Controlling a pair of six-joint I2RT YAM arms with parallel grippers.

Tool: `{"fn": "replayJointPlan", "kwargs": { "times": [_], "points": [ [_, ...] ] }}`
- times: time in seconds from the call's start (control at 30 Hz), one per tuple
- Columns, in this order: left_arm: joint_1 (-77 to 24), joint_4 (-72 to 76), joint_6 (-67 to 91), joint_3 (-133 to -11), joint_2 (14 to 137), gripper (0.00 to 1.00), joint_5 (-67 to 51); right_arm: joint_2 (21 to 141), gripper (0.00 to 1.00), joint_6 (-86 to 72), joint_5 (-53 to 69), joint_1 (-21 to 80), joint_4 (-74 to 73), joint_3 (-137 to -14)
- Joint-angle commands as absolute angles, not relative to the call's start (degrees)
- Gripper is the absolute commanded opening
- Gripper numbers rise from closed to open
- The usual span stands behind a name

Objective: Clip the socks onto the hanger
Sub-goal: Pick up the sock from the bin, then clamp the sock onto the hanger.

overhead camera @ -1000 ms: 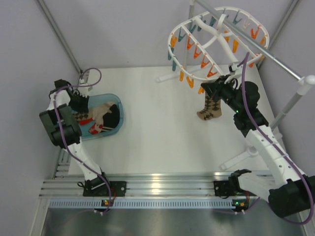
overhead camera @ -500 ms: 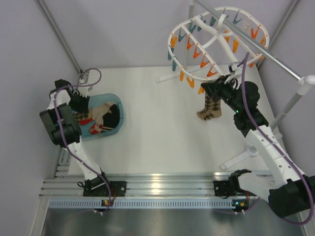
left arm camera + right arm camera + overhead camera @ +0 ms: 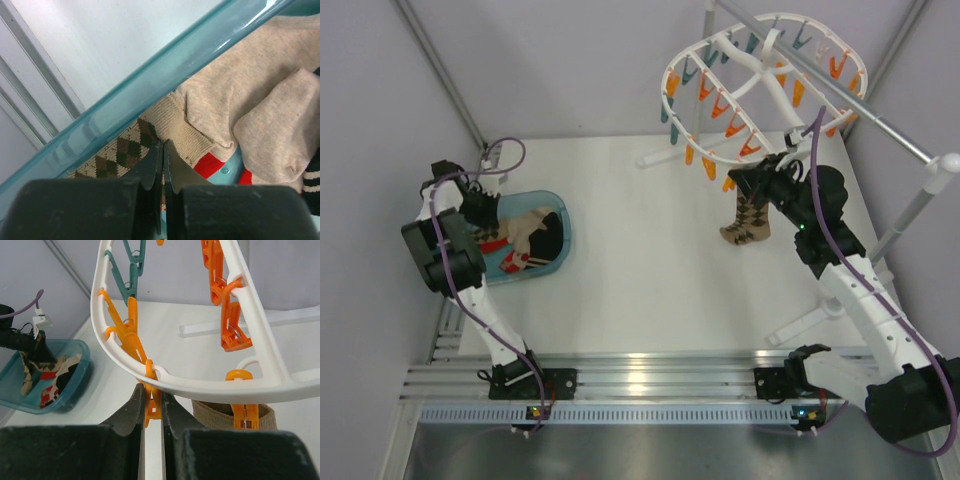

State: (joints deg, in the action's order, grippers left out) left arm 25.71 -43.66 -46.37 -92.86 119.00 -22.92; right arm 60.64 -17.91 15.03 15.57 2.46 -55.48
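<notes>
One argyle sock (image 3: 748,220) hangs by its cuff (image 3: 215,412) from an orange clip (image 3: 245,415) on the white oval hanger (image 3: 672,85). My right gripper (image 3: 752,180) sits just under the hanger's rim (image 3: 210,385), shut on a neighbouring orange clip (image 3: 152,407). My left gripper (image 3: 490,225) is down in the teal basin (image 3: 555,205). Its jaws (image 3: 163,145) are shut, tips resting at the ribbed cuff of a second argyle sock (image 3: 120,152); no fabric shows between them.
The basin also holds beige socks (image 3: 240,100) and a red item (image 3: 207,167). A grey rod stand (image 3: 880,115) carries the hanger, with a white post (image 3: 920,200) at the right and white feet (image 3: 665,157) on the table. Grey walls close in both sides.
</notes>
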Motion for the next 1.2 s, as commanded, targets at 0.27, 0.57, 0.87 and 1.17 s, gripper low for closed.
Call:
{"fn": "replayJointPlan", "kwargs": {
  "times": [0.27, 0.57, 0.87, 1.17],
  "points": [
    [26.4, -50.9, -44.1, -97.7, 108.3, 0.00, -26.9, 60.0, 0.00, -17.4, 14.9, 15.3, 2.9, -55.8],
    [26.1, -49.6, -37.5, -98.5, 99.5, 0.00, -44.5, 60.2, 0.00, -17.3, 15.5, 15.3, 3.7, -55.9],
    [13.6, -30.6, -11.5, -97.0, 88.5, 0.00, -55.8, 60.1, 0.00, -17.8, 17.4, 15.3, 4.8, -56.3],
    [-6.8, -3.3, 10.0, -89.0, 82.0, 0.00, -52.2, 60.0, 0.00, -19.7, 17.4, 15.1, 7.0, -57.0]
  ]
}}
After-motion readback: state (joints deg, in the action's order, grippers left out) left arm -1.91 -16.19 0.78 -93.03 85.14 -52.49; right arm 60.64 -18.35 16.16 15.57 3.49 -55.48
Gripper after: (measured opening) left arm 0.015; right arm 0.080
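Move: The left fingers are already shut on an argyle sock's cuff in the far half of the bin, whose middle is about 2 cm right and 4 cm back. The orange clip at the right fingers, on the hanger's near rim, lies roughly 60 cm right, 7 cm back and 29 cm above; the hanging sock is some 6 cm right of it. For the right hand, that clip is right at its fingers. Keep the pinch on the sock cuff and draw the left gripper nearly straight up out of the bin for the first 12 cm. Then sweep it quickly right while still climbing, about 35 cm up and 31 cm right in all, towards the hanger. Swing the fingers from pointing down to nearly level, aimed right and forward. Leave the right gripper shut on its clip. ##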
